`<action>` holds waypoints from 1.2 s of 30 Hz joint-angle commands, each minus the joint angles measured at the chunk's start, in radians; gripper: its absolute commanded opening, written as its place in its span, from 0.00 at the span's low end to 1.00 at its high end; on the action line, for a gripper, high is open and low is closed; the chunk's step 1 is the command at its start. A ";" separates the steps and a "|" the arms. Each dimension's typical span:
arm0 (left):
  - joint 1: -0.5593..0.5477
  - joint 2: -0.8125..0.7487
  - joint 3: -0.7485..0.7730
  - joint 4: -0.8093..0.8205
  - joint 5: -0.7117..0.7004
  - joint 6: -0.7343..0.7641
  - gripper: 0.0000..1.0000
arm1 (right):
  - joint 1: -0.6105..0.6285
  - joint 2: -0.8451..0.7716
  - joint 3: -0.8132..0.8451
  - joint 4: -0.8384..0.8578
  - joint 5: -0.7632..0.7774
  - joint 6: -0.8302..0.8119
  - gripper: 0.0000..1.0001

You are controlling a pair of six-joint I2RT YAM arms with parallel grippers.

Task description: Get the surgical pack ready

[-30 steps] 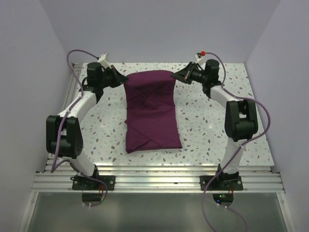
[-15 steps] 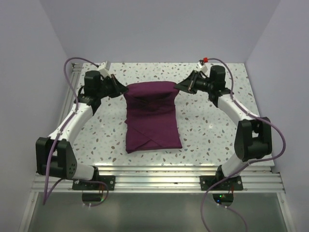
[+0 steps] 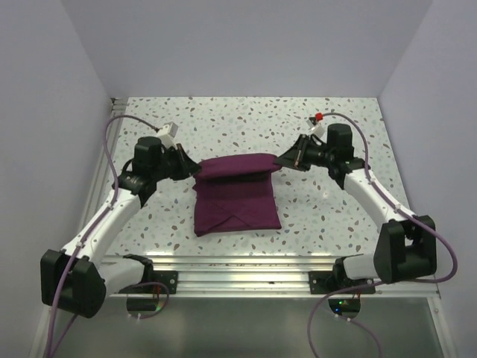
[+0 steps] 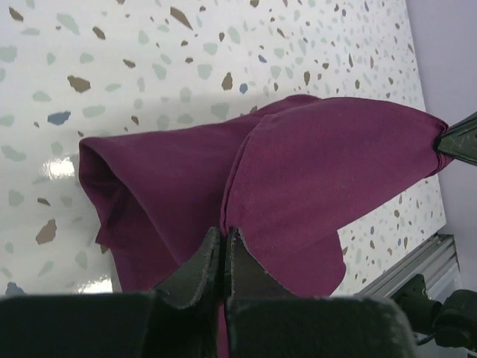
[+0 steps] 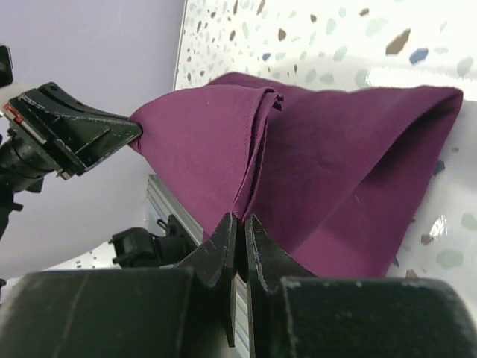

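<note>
The surgical pack (image 3: 237, 198) is a deep purple-maroon cloth bundle lying mid-table, its far end lifted and folded back toward the near edge. My left gripper (image 3: 195, 170) is shut on the fold's left corner. My right gripper (image 3: 279, 162) is shut on the right corner. In the left wrist view the cloth (image 4: 313, 186) stretches away from my left gripper (image 4: 224, 233) to the other arm's black tip. In the right wrist view the cloth (image 5: 335, 164) spans from my right gripper (image 5: 240, 220) to the left gripper's tip. No steel tray shows.
The speckled white table (image 3: 246, 123) is walled on three sides by pale lilac panels. An aluminium rail (image 3: 246, 268) carrying both arm bases runs along the near edge. Purple cables loop from each arm.
Both grippers have pulled the cloth's far edge from the back of the table toward the near edge, folding it over the bundle. The visible bundle is now shorter.
</note>
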 commanded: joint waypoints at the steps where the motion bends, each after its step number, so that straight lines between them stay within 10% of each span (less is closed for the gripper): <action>1: -0.037 -0.066 -0.050 -0.084 -0.099 -0.005 0.00 | 0.002 -0.082 -0.088 -0.047 0.050 -0.036 0.00; 22: -0.123 -0.294 -0.470 -0.100 -0.211 -0.193 0.07 | 0.092 -0.273 -0.507 -0.033 0.202 -0.040 0.02; 36: -0.201 -0.286 -0.488 -0.089 -0.323 -0.233 0.48 | 0.161 -0.300 -0.579 0.009 0.310 -0.026 0.62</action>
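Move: Both closed grippers hold the free edge of the cloth flap stretched between them. It is bound for the near edge of the folded pack: the left corner of that edge lies about 15 cm back and 17 cm below the left hand, roughly 1 cm to its left; the right corner some 16 cm back, 2 cm right and 18 cm below the right hand. The pack's middle is about 7 cm back and 10 cm right of the left hand, and 9 cm back and 11 cm left of the right hand. Down and back together, both arms draw the pinched flap edge over the pack towards its near edge, some 14 cm down and 12 cm back, the fingers tipping downward by about 15 degrees. The backward travel dies out first, leaving a last few centimetres almost straight down, while both grippers open about halfway and let go of the cloth. ##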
